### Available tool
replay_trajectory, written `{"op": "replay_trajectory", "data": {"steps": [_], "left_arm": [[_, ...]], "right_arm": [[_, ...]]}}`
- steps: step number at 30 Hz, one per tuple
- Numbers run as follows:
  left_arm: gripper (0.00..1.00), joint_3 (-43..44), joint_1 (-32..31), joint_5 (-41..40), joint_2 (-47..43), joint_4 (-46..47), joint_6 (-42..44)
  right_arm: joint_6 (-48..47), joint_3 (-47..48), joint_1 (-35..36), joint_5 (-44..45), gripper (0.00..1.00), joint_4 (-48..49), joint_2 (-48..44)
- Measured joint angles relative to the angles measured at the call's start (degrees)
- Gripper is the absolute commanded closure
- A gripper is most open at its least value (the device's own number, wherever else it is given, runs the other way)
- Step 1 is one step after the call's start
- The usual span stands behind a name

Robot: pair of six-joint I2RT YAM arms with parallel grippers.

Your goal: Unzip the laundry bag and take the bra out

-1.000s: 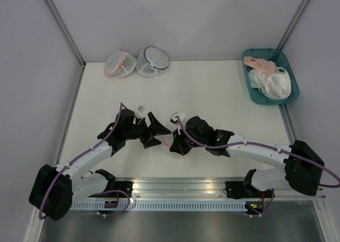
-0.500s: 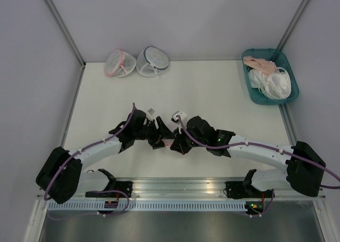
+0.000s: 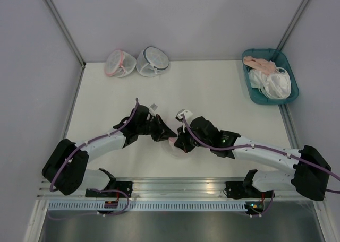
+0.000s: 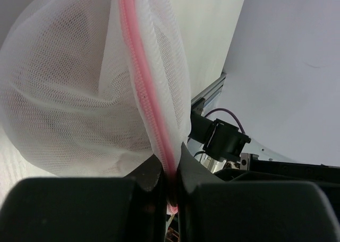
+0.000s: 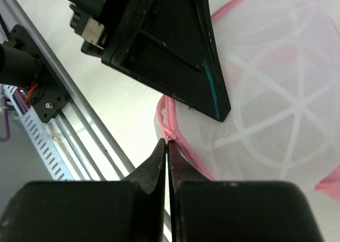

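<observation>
The laundry bag (image 4: 79,93), white see-through mesh with a pink zipper rim (image 4: 139,83), hangs between both grippers near the table's front middle. In the top view only a scrap of it (image 3: 173,148) shows beneath the arms. My left gripper (image 4: 170,165) is shut on the pink zipper rim. My right gripper (image 5: 167,144) is shut on the small pink zipper pull (image 5: 169,135) at the bag's (image 5: 276,109) edge. One left finger (image 5: 175,56) lies across the mesh just above it. The bra is hidden; I cannot make it out through the mesh.
Two more mesh pouches sit at the back left, one pink-trimmed (image 3: 118,62) and one dark-trimmed (image 3: 153,60). A teal tray (image 3: 264,101) at the back right holds pink garments (image 3: 258,63) and a white bra (image 3: 273,83). A metal rail (image 3: 180,186) runs along the near edge.
My left gripper moved right to the bag and went from wide open to shut on the zipper rim. The right gripper stayed shut on the pull, shifting slightly.
</observation>
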Motion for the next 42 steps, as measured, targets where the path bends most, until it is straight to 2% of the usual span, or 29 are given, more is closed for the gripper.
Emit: {"op": "replay_trajectory", "data": {"steps": [10, 14, 20, 23, 26, 27, 28, 30, 37, 38, 39, 42], "left_arm": [[0.91, 3.2, 6.9, 1.8, 1.3, -2.4, 3.5], [0.91, 5.2, 8.8, 4.0, 3.4, -3.4, 6.5], [0.91, 8.3, 9.9, 7.6, 9.1, -3.7, 10.5], [0.87, 9.8, 10.3, 8.6, 10.9, -4.2, 12.2], [0.75, 11.4, 10.6, 9.9, 12.2, -4.4, 13.6], [0.55, 11.9, 10.9, 10.3, 12.5, -4.4, 14.0], [0.41, 12.2, 11.1, 10.6, 12.5, -4.4, 14.5], [0.22, 12.7, 11.4, 11.0, 12.6, -4.4, 15.2], [0.1, 13.4, 11.6, 11.0, 10.7, -7.2, 15.5], [0.1, 13.4, 11.6, 11.0, 9.6, -8.1, 15.5], [0.03, 13.2, 11.6, 11.0, 8.0, -8.7, 15.3], [0.03, 11.2, 11.2, 10.6, 1.2, -10.3, 14.9]], "right_arm": [[-0.1, -0.2, 0.0, 7.6, 1.0, -4.3, -0.7], [0.2, -0.1, 0.0, 13.3, 0.99, -6.7, -0.5], [1.7, 1.2, 0.0, 23.4, 1.0, -11.3, 4.2], [2.6, 1.4, 0.0, 26.8, 0.99, -12.1, 7.0], [3.1, 1.5, -0.1, 28.5, 1.0, -12.3, 8.6], [3.1, 1.5, -0.2, 28.9, 1.0, -12.6, 8.7], [3.1, 1.5, -0.2, 29.3, 1.0, -12.8, 8.7], [3.1, 1.6, -0.3, 29.8, 1.0, -13.0, 8.7], [3.0, 1.6, -0.4, 30.0, 1.0, -12.9, 7.1], [3.0, 1.6, -0.4, 29.7, 1.0, -12.8, 6.5], [2.9, 1.6, -0.4, 29.1, 1.0, -12.6, 6.0], [2.1, 1.6, -0.4, 26.0, 0.99, -11.3, 4.4]]}}
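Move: The left fingers already pinch the laundry bag's pink zipped edge. The bag's middle lies roughly 2 cm ahead of that hand, 3 cm to its right and 6 cm below; the zip pull is some 6 cm back and 5 cm to the right, about level. The right fingers already grip that pull. From the right hand the bag's middle is about 8 cm ahead, 2 cm left and 6 cm down, the left-pinched edge some 6 cm ahead and 5 cm left. Keeping its pinch on the zip pull, the right hand draws it along the pink zip about 8 cm right, nearly as far down and some 5 cm forward, fingers tipping down and swinging clockwise, then lifts a little. The left hand carries its pinched edge about 6 cm forward, opens wide to let go, then rises and eases back. ##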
